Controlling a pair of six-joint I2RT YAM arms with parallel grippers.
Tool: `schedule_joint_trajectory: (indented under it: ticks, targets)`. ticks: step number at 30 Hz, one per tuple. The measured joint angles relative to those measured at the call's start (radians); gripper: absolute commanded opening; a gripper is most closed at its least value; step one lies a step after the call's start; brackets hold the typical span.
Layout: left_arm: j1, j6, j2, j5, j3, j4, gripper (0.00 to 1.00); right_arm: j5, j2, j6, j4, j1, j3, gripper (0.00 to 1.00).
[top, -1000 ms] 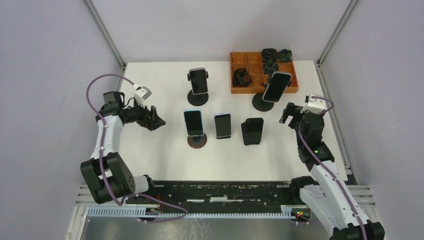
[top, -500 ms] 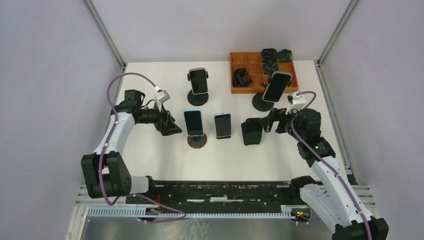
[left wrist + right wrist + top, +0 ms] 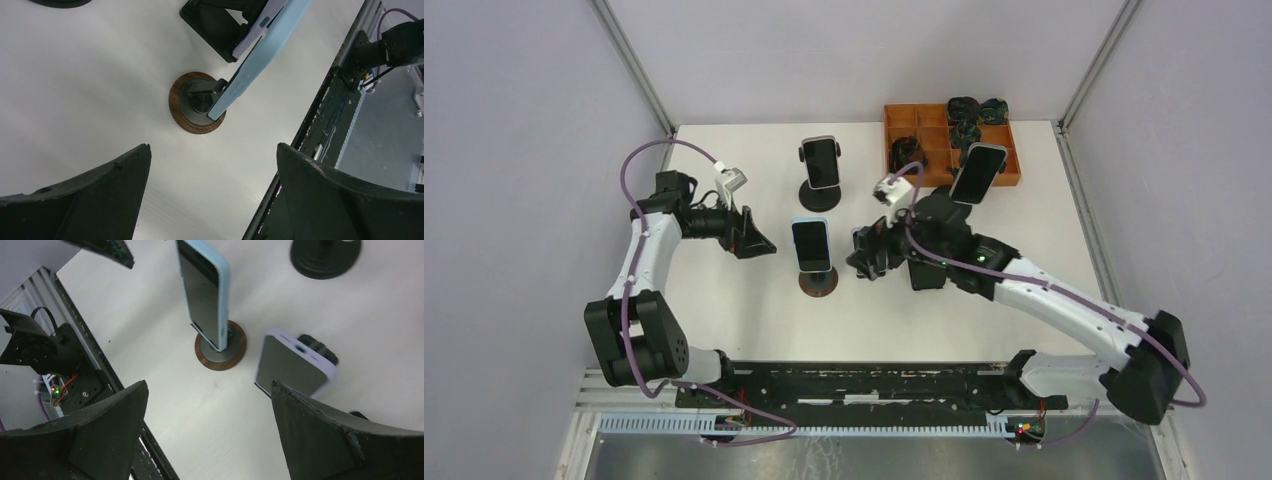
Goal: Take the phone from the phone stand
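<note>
A phone in a light-blue case stands upright on a stand with a round wooden base at mid-table. My left gripper hovers just left of it, open and empty. The left wrist view has the phone and base ahead of the left gripper. My right gripper is open just right of that stand, above a lavender-cased phone. In the right wrist view the blue phone and its base lie beyond the right gripper.
Another phone sits on a black stand at the back, and a tilted one on a black stand at the back right. An orange tray holds dark items. A black phone and stand are partly under the right arm.
The right arm has swung left across the table from the right side to beside the blue phone's stand. The left gripper has drawn back slightly to the left. Both stayed open.
</note>
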Motion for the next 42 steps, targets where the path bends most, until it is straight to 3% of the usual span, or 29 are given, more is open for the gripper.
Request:
schedule_joint_trajectory:
  ticks: [7,14,23,33,42]
  targets:
    - [0.090,0.038,0.027,0.000,0.036,-0.109,1.00,0.025,0.246,-0.014,0.061,0.135,0.100,0.98]
    - [0.092,0.045,0.025,-0.016,0.036,-0.146,1.00,0.041,0.402,-0.008,0.118,0.145,0.146,0.98]
    - [0.092,0.050,-0.020,-0.039,0.051,-0.183,1.00,0.105,0.518,-0.010,0.154,0.145,0.255,0.88]
    - [0.092,0.154,-0.028,-0.029,0.102,-0.315,1.00,0.150,0.607,-0.011,0.212,0.140,0.257,0.68]
    - [0.092,0.322,-0.030,0.000,0.125,-0.472,1.00,0.047,0.633,0.016,0.317,0.116,0.256,0.25]
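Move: The blue-framed phone on its round stand is about 13 cm to the right hand's left, 6 cm ahead and 8 cm below. The lavender phone lies some 9 cm ahead of that hand, level sideways and about 16 cm lower; the rear black phone is 27 cm ahead, 12 cm left and 6 cm below. From the left hand, the blue-framed phone is about 12 cm right, 2 cm back and 1 cm below. Right hand goes about 13 cm left, down and forward to pinch the blue-framed phone's right edge; left hand retreats. ##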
